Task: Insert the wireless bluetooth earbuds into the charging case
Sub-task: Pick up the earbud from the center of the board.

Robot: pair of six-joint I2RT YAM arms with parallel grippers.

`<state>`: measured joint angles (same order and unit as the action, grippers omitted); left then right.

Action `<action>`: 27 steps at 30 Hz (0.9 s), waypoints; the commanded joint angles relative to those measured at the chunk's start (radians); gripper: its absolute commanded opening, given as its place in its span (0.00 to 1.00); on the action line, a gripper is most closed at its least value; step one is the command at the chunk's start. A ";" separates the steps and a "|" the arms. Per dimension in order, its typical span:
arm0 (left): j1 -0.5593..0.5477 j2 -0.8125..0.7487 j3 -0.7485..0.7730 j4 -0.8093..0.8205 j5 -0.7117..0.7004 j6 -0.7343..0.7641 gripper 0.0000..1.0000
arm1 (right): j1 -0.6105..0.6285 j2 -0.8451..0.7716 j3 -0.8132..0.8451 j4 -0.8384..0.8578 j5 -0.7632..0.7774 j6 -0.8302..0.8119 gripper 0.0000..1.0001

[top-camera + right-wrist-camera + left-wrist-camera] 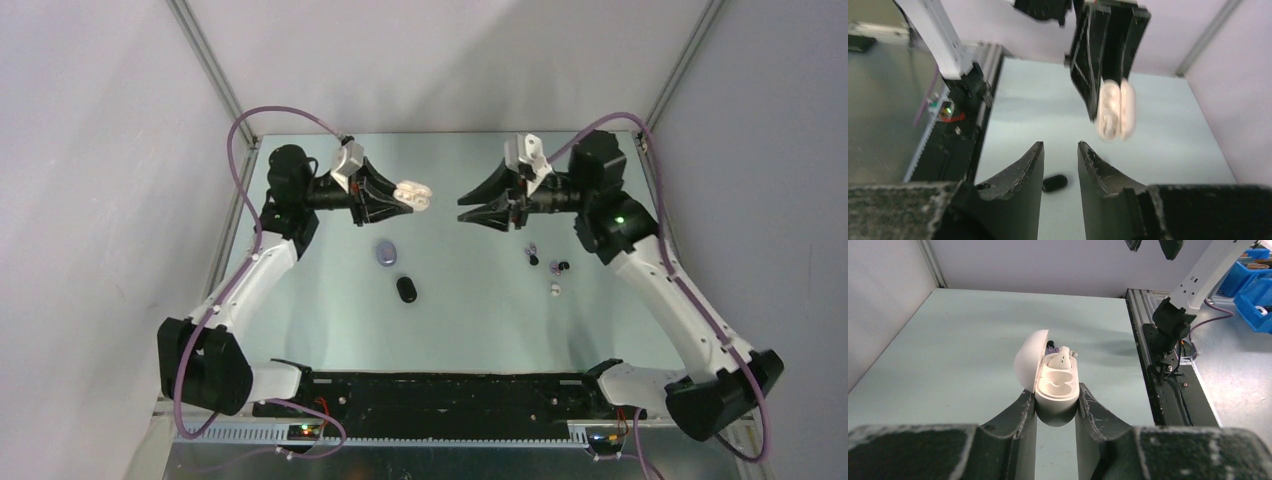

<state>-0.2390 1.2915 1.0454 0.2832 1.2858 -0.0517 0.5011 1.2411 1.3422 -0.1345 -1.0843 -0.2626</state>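
My left gripper (403,197) (1057,394) is shut on the white charging case (416,196) (1058,390), held above the table with its lid open. One white earbud (1062,360) lies in the case's far pocket, and the near pocket is bare. My right gripper (462,211) (1060,146) hangs open just right of the case with nothing between its fingers. In the right wrist view the case (1116,109) shows blurred, up and to the right of the fingertips. Several loose earbuds lie on the table at the right: white (555,289), black (563,266) and purple (530,248).
A lavender oval case (386,253) and a black oval case (406,289) (1054,183) lie closed on the table under the two grippers. White walls close in the table's back and sides. A black rail (450,392) runs along the near edge.
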 commanded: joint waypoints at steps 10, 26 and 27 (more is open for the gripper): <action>0.002 -0.037 -0.026 -0.037 -0.102 0.034 0.00 | -0.248 -0.108 -0.150 -0.948 0.537 -0.537 0.21; 0.002 -0.076 -0.007 -0.195 -0.134 0.141 0.00 | -0.586 0.218 -0.365 -0.772 0.726 0.092 0.15; 0.003 -0.079 -0.005 -0.207 -0.137 0.159 0.00 | -0.590 0.232 -0.364 -0.773 0.726 0.092 0.16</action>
<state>-0.2390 1.2453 1.0229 0.1287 1.1652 0.0338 -0.0666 1.4170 0.9913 -0.9314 -0.3855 -0.2375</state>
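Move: The remaining white earbud lies on the board far below the empty right gripper, about 22 cm to its right, 4 cm farther out and some 38 cm down. Two purple-and-black pairs lie near: one about 5 cm beyond the earbud and 2 cm right of it, the other about 9 cm beyond and 4 cm left. From the left gripper, which holds the open case, that earbud is some 30 cm right, 1 cm back and 30 cm down. Swing the right gripper away from the case and down towards the white earbud, about 32 cm down and 25 cm to the right, going right first and then steeply down. Turn the fingers from pointing left to pointing mostly down, and narrow them to a small gap, stopping short of the earbud. Keep the case gripped in the left hand, easing it some 1.5 cm down. ##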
